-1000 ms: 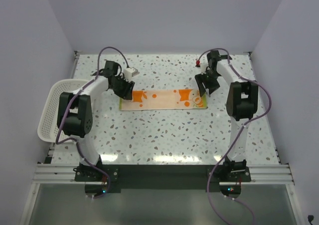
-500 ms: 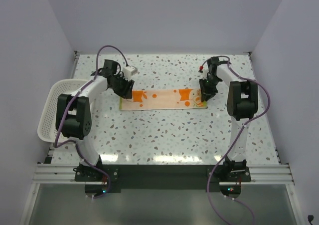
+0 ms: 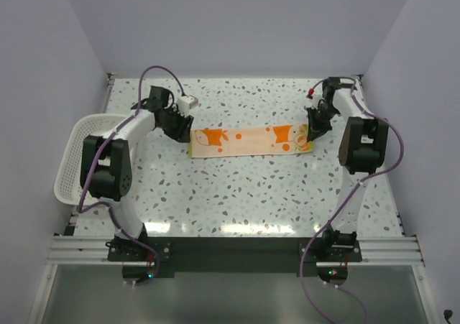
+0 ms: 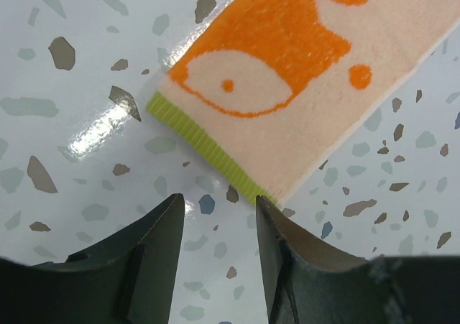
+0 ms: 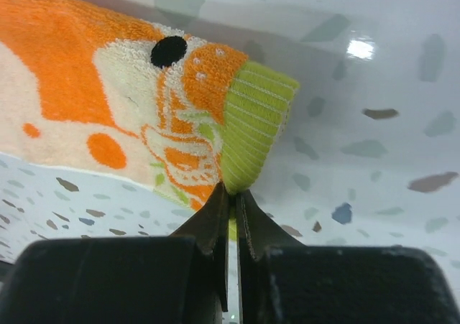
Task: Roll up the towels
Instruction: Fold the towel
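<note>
The towel (image 3: 248, 141) is a long narrow orange and cream strip with green end hems, lying flat across the far half of the table. My right gripper (image 3: 313, 131) is shut on its right end; in the right wrist view the fingertips (image 5: 231, 198) pinch the green hem (image 5: 253, 126), lifted a little off the table. My left gripper (image 3: 183, 131) hovers just left of the towel's left end. In the left wrist view it (image 4: 218, 210) stands open over bare table, the towel's green edge (image 4: 208, 151) just beyond the fingertips.
A white mesh basket (image 3: 75, 159) hangs at the table's left edge. The speckled tabletop (image 3: 237, 195) stretches in front of the towel. White walls close in the back and sides.
My right gripper closed on the towel's right end and pulled it to the right; the whole strip slid right, away from my left gripper, which stayed open.
</note>
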Controlling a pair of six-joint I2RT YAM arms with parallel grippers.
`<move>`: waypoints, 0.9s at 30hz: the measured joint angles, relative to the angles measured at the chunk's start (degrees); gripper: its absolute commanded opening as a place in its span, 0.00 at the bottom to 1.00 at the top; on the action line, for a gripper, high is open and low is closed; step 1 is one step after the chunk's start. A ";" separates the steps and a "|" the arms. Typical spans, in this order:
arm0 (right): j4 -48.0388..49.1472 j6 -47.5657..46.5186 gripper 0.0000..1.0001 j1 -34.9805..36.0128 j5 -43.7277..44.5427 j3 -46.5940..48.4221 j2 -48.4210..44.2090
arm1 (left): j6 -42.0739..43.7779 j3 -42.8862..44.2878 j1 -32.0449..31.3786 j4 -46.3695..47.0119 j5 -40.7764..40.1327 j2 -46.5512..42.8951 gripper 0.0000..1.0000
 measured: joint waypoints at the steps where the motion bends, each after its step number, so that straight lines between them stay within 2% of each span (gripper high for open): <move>1: -0.48 -0.31 0.00 -0.70 -0.02 0.57 -0.42 | 0.02 -0.02 0.02 0.00 0.00 -0.02 0.50; 7: -2.60 -0.61 0.00 0.68 -0.96 4.22 -1.92 | 0.00 -0.11 0.24 -0.02 -0.02 -0.09 0.50; 18: -4.11 1.01 0.00 12.02 -4.57 6.71 -1.66 | 0.00 -0.11 0.44 -0.22 -0.04 -0.09 0.49; 27: -4.59 2.23 0.00 14.71 -5.03 12.17 2.58 | 0.00 -0.11 0.44 -0.28 -0.50 -0.11 0.49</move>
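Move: The right hand already grips the towel's green right end just above the table; the stretch of towel it is taken over lies some 13 cm to its left, about level and 3 cm below. The towel's middle is about 20 cm left and level, its left end roughly 40 cm left, also level. That same stretch lies about 30 cm right of the left hand, level and 6 cm lower. Keeping the green end pinched, the right hand rises about 4 cm, then sweeps 13 cm left over the towel. ##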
